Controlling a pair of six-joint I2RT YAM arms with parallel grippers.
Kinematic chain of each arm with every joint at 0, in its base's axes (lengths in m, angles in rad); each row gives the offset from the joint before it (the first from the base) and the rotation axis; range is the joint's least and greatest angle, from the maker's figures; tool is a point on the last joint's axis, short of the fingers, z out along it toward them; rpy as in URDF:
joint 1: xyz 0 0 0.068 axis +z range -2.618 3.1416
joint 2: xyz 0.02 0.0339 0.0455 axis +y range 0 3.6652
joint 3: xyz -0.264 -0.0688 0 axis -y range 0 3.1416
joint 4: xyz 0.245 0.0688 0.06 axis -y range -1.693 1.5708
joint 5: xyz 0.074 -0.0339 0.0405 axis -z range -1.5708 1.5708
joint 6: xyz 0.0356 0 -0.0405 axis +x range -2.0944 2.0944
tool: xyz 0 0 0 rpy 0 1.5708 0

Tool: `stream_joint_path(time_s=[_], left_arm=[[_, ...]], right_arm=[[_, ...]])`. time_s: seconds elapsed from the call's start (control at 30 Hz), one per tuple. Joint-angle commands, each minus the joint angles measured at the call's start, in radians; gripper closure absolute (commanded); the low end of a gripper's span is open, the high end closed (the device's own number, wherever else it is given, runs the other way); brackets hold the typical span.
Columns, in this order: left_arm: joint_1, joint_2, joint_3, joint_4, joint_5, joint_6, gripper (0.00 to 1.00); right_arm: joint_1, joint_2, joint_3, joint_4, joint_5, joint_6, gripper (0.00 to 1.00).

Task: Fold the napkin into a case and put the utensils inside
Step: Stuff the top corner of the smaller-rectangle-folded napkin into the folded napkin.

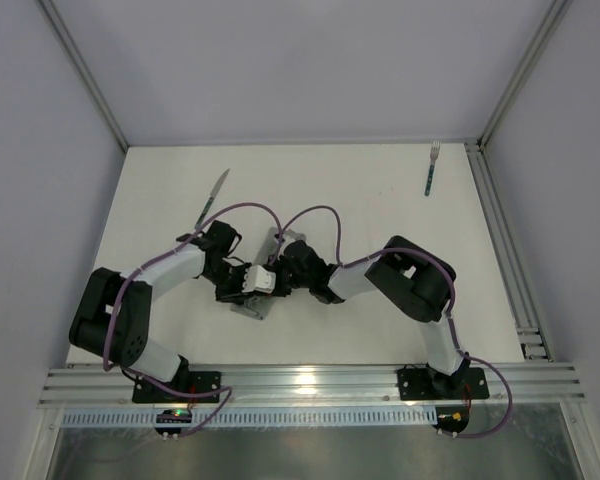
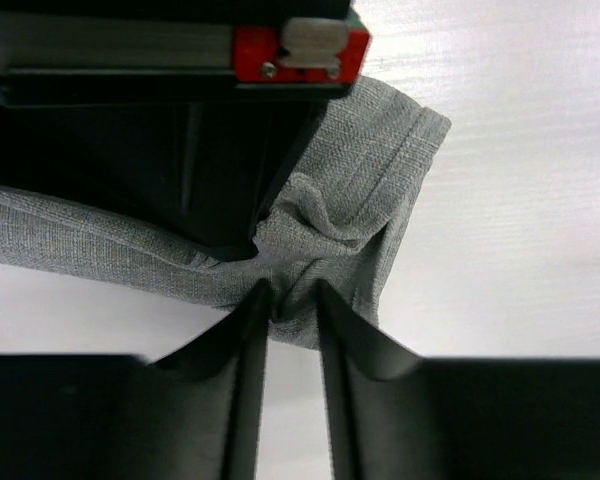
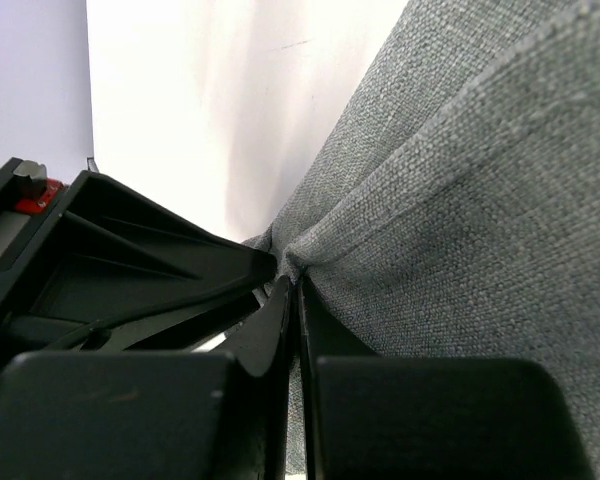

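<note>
The grey napkin (image 1: 271, 242) lies folded into a narrow strip mid-table, mostly hidden under both wrists. My left gripper (image 1: 250, 285) meets it from the left. In the left wrist view its tips (image 2: 292, 297) pinch a puckered bunch of the napkin (image 2: 380, 170) near one end. My right gripper (image 1: 277, 272) comes in from the right, and its fingers (image 3: 295, 280) are pressed together on a raised fold of the napkin (image 3: 460, 200). The knife (image 1: 212, 198) lies at the back left. The fork (image 1: 432, 168) lies at the back right. Both utensils are apart from the cloth.
The right gripper's body, with a red part (image 2: 300, 50), sits close above the cloth in the left wrist view. Purple cables (image 1: 310, 215) arc over the wrists. An aluminium rail (image 1: 510, 260) runs along the table's right edge and another (image 1: 310, 380) along the front.
</note>
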Motion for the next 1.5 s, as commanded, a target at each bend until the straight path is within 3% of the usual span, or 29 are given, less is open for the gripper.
stream_joint_path(time_s=[0.0,0.07,0.23,0.57,0.77,1.03,1.2,1.4,1.47], left_arm=[[-0.001,-0.002,0.030,-0.073,-0.025,0.046,0.77],[-0.001,0.000,0.056,-0.091,0.005,0.032,0.89],[-0.001,-0.013,0.086,-0.103,0.061,-0.017,1.00],[0.012,-0.039,0.138,-0.125,0.197,-0.079,1.00],[0.012,-0.040,0.106,-0.116,0.185,-0.053,1.00],[0.012,-0.040,0.083,-0.050,0.170,-0.074,1.00],[0.035,-0.040,0.064,0.010,0.159,-0.091,1.00],[0.037,-0.008,0.029,0.038,0.089,-0.071,1.00],[0.040,-0.005,0.009,0.041,0.076,-0.053,1.00]], right_arm=[[-0.006,0.002,0.000,-0.030,0.017,-0.037,0.97],[-0.005,-0.001,0.000,-0.034,0.017,-0.038,0.97],[-0.005,-0.007,0.017,-0.039,-0.005,-0.053,0.97],[0.015,-0.029,0.091,-0.048,-0.047,-0.084,0.97],[0.014,-0.018,0.100,0.016,-0.088,-0.023,0.97],[0.012,0.086,0.161,-0.063,-0.078,-0.031,0.97],[0.020,0.112,0.121,-0.011,-0.104,0.016,0.97],[0.008,0.083,0.135,-0.046,-0.142,-0.020,0.78],[-0.001,0.059,0.163,-0.086,-0.159,-0.046,0.67]])
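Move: The napkin's bunched near corner sits right between my half-open left fingertips, about 1 cm below their midpoint. From my left hand the folded napkin's middle lies roughly 5 cm ahead and 4 cm right, and the pocket lip that my right fingers pinch is some 2 cm ahead and 1 cm right. From my right hand, that bunched corner is about 2 cm back, 1 cm left and 1 cm down. I shut my left fingers on the bunched corner and draw it up about 3 cm, easing 2 cm right, then sink roughly halfway back while coming left again. My right hand keeps its pinch on the lip, rises a little, shifts about 3 cm left and dips back to the table, where its fingers part partway around the cloth. ##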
